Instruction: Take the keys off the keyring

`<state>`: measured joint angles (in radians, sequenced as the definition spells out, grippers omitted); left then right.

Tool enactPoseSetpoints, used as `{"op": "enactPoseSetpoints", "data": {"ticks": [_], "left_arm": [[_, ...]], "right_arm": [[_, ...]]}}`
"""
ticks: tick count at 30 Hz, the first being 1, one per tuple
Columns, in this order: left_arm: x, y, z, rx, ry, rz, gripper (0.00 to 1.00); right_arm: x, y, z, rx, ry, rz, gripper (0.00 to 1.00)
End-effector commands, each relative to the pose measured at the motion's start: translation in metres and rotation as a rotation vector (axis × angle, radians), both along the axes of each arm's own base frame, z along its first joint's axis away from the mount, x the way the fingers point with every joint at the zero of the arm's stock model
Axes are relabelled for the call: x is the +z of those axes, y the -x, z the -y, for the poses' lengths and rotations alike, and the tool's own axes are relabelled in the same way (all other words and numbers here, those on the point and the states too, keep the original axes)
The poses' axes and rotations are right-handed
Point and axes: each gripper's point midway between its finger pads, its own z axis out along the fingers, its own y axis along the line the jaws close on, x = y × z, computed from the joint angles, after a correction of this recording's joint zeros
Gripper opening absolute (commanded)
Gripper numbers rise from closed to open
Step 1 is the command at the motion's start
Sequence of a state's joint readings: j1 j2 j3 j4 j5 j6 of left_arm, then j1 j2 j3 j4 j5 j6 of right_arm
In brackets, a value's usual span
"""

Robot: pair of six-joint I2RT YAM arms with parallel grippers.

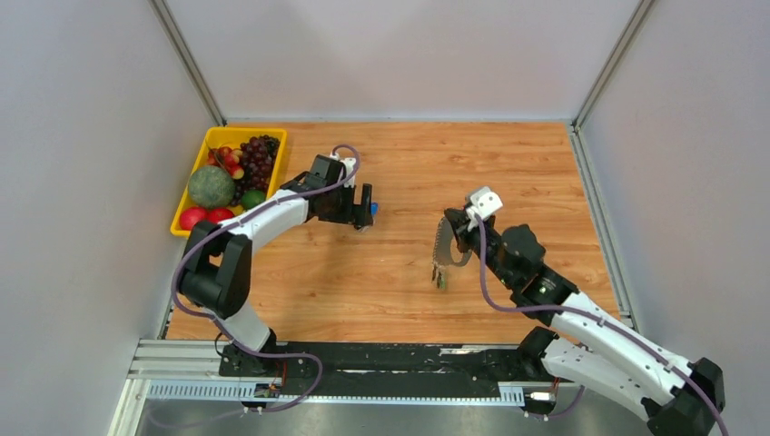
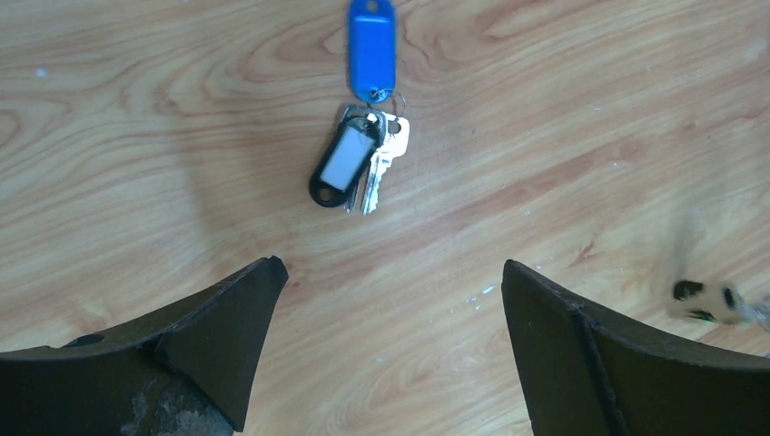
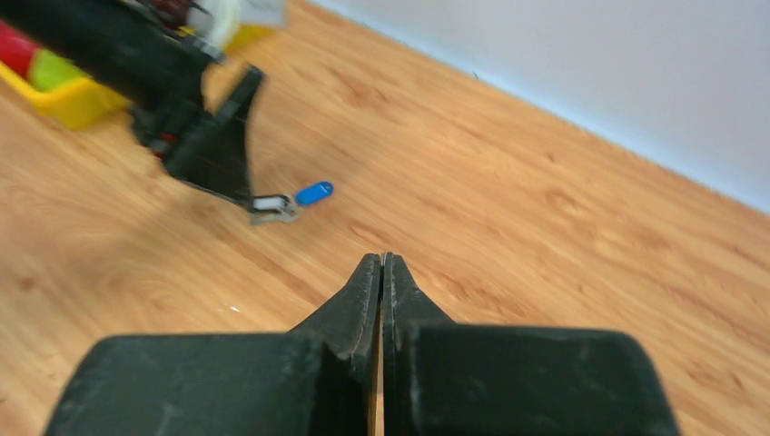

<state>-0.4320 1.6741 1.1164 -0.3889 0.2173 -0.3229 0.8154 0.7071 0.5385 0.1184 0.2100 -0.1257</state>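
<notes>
A bunch of keys (image 2: pixel 363 159) lies flat on the wooden table: a blue tag (image 2: pixel 372 45), a black tag with a white label (image 2: pixel 343 162) and a silver key (image 2: pixel 383 154). My left gripper (image 2: pixel 390 272) hangs just above and short of them, open and empty. In the top view its fingers (image 1: pixel 364 211) stand by the blue tag (image 1: pixel 375 209). My right gripper (image 1: pixel 451 238) is shut on the keyring (image 1: pixel 442 243), a grey oval loop held above the table. A small green and black key (image 1: pixel 439 277) dangles from its lower end. The right wrist view shows the jaws pressed together.
A yellow tray (image 1: pixel 221 134) of fruit stands at the back left corner, behind the left arm. White walls close in the table at the back and both sides. The two grippers are about a forearm's length apart over mid-table.
</notes>
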Motion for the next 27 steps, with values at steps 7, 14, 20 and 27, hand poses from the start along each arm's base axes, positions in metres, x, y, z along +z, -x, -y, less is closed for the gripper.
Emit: {"op": "enactPoseSetpoints", "data": {"ticks": [7,14,20,27], "left_arm": [[0.085,0.014,-0.04,0.127,0.012,0.337,1.0],[0.111,0.034,-0.064,0.21,0.043,0.463,1.0],[0.107,0.043,-0.095,0.325,-0.056,0.465,1.0],[0.113,0.044,-0.104,0.392,-0.052,0.479,1.0]], "right_arm": [[-0.025,-0.085,-0.001,-0.062,0.054,-0.23,0.0],[-0.065,-0.155,-0.005,-0.106,0.085,-0.36,0.18],[-0.074,-0.187,0.01,-0.195,0.07,-0.384,0.73],[-0.04,-0.18,0.05,-0.472,-0.171,-0.384,1.0]]}}
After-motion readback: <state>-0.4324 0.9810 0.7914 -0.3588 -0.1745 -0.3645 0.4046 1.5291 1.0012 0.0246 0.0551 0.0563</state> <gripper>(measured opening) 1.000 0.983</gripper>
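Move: Straight under the open left fingers, the detached keys with the blue and black tags lie about 5 cm below, 2 cm ahead and 2 cm to the right; the fruit crate stands some 34 cm left and 10 cm ahead. The right hand holds the keyring above bare table: its set-down spot is about 16 cm ahead, 4 cm right and 21 cm below, with the detached keys 12 cm ahead and 18 cm left. Carrying the keyring forward about 17 cm and down some 11 cm, the right hand tips its fingers down by about 25 degrees, opens them wide late in the reach and lets go over the table. The left hand, still open, rises about 10 cm from the detached keys and draws off left as far and slightly back, tilting its fingers up. ##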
